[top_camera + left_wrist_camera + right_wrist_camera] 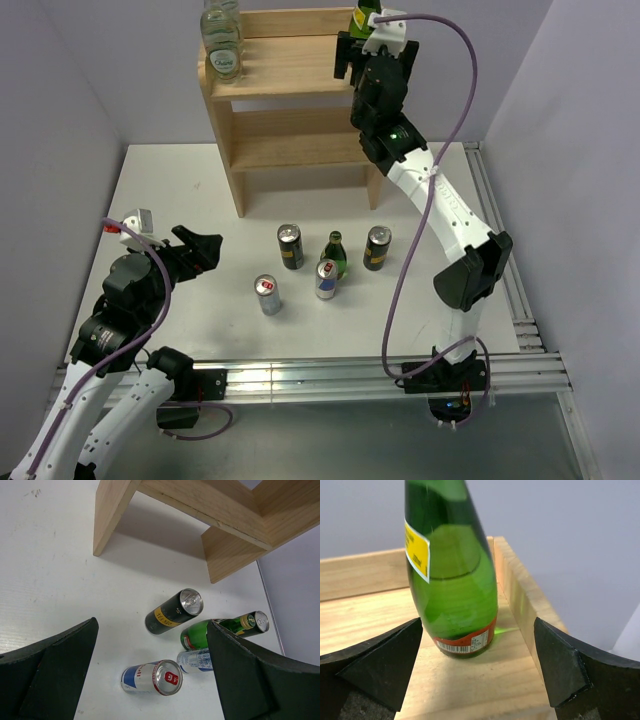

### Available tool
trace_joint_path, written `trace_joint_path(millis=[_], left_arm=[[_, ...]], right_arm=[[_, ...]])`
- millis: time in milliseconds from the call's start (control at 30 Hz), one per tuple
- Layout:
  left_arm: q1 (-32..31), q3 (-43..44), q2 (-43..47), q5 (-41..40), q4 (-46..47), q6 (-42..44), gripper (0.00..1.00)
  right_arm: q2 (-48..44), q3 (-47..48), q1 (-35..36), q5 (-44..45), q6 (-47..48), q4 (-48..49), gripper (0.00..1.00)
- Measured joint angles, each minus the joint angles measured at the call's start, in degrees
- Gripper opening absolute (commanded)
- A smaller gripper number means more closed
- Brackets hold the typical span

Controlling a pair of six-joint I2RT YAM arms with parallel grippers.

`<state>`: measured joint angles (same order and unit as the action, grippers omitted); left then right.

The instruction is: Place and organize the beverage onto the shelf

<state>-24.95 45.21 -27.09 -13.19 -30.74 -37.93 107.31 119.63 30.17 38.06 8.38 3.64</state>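
The wooden shelf (290, 120) stands at the back of the table. A green bottle (455, 580) stands upright at the right end of its top tier (445, 680), close to the raised rim (520, 590). My right gripper (479, 625) is open just in front of this bottle (365, 18), and neither finger touches it. Two clear bottles (222, 40) stand at the top tier's left end. On the table are two black cans (290, 246) (376, 248), a second green bottle (335, 255) and two blue-silver cans (326, 279) (268, 294). My left gripper (200, 250) hangs open and empty, left of them.
In the left wrist view the nearest blue-silver can (152, 677) lies between my open fingers' line of sight, with a black can (175, 611) beyond it. The shelf's lower tier holds nothing. A metal rail (500, 250) runs along the table's right edge.
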Motion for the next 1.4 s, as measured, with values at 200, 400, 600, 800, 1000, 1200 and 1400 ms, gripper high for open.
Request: trace_joint_path(millis=[200, 400, 600, 800, 1000, 1200, 1400], left_arm=[[0.0, 0.0, 0.0, -0.1, 0.0, 0.0, 0.97], [0.0, 0.0, 0.0, -0.2, 0.0, 0.0, 0.97], [0.0, 0.0, 0.0, -0.2, 0.0, 0.0, 0.96], [0.0, 0.0, -0.5, -0.2, 0.0, -0.2, 0.96], [0.0, -0.3, -0.9, -0.1, 0.0, -0.2, 0.96], [0.0, -0.8, -0.9, 0.3, 0.1, 0.0, 0.96], [0.0, -0.9, -1.6, 0.5, 0.2, 0.0, 0.96]], right_arm=[[-4.4, -0.9, 1.5, 1.2, -2.1, -2.3, 1.0], [-11.1, -7.1, 5.8, 3.0, -4.5, -5.9, 1.0], [-26.2, -31.8, 19.4, 8.6, -5.6, -3.4, 1.0], [-42.6, -54.9, 28.4, 7.8, -21.6, -9.2, 1.0], [-56.8, -75.5, 31.9, 5.9, -36.9, -12.2, 1.0], [-57.2, -89.8, 37.0, 4.3, -49.2, -13.7, 1.0], [-54.3, -97.1, 38.9, 1.9, -55.6, -10.0, 1.0]])
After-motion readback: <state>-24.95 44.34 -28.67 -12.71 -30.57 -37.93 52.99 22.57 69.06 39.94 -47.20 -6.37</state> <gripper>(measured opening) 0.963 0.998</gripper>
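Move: The right hand, open in front of the top shelf, has the just-placed green bottle about 8 cm ahead and 2 cm left, level with it. The blue can it heads for stands on the table some 28 cm back, 11 cm left and 43 cm down; the table bottle is 5 cm beyond that can and 3 cm right of it, the right black can 8 cm beyond and 11 cm right of it. From the left hand the blue can is about 20 cm right, 2 cm ahead and 21 cm below. The empty right hand backs away from the bottle on the top shelf, rising a couple of centimetres to begin with, then swoops down and back to the table, some 40 cm down and 34 cm back, swinging left on the way and part of the way right again. The fingers stay wide open as the wrist tips them down about 40 degrees and turns them counter-clockwise towards the blue can, slowing just short of that can on its near right side, with nothing touched. ##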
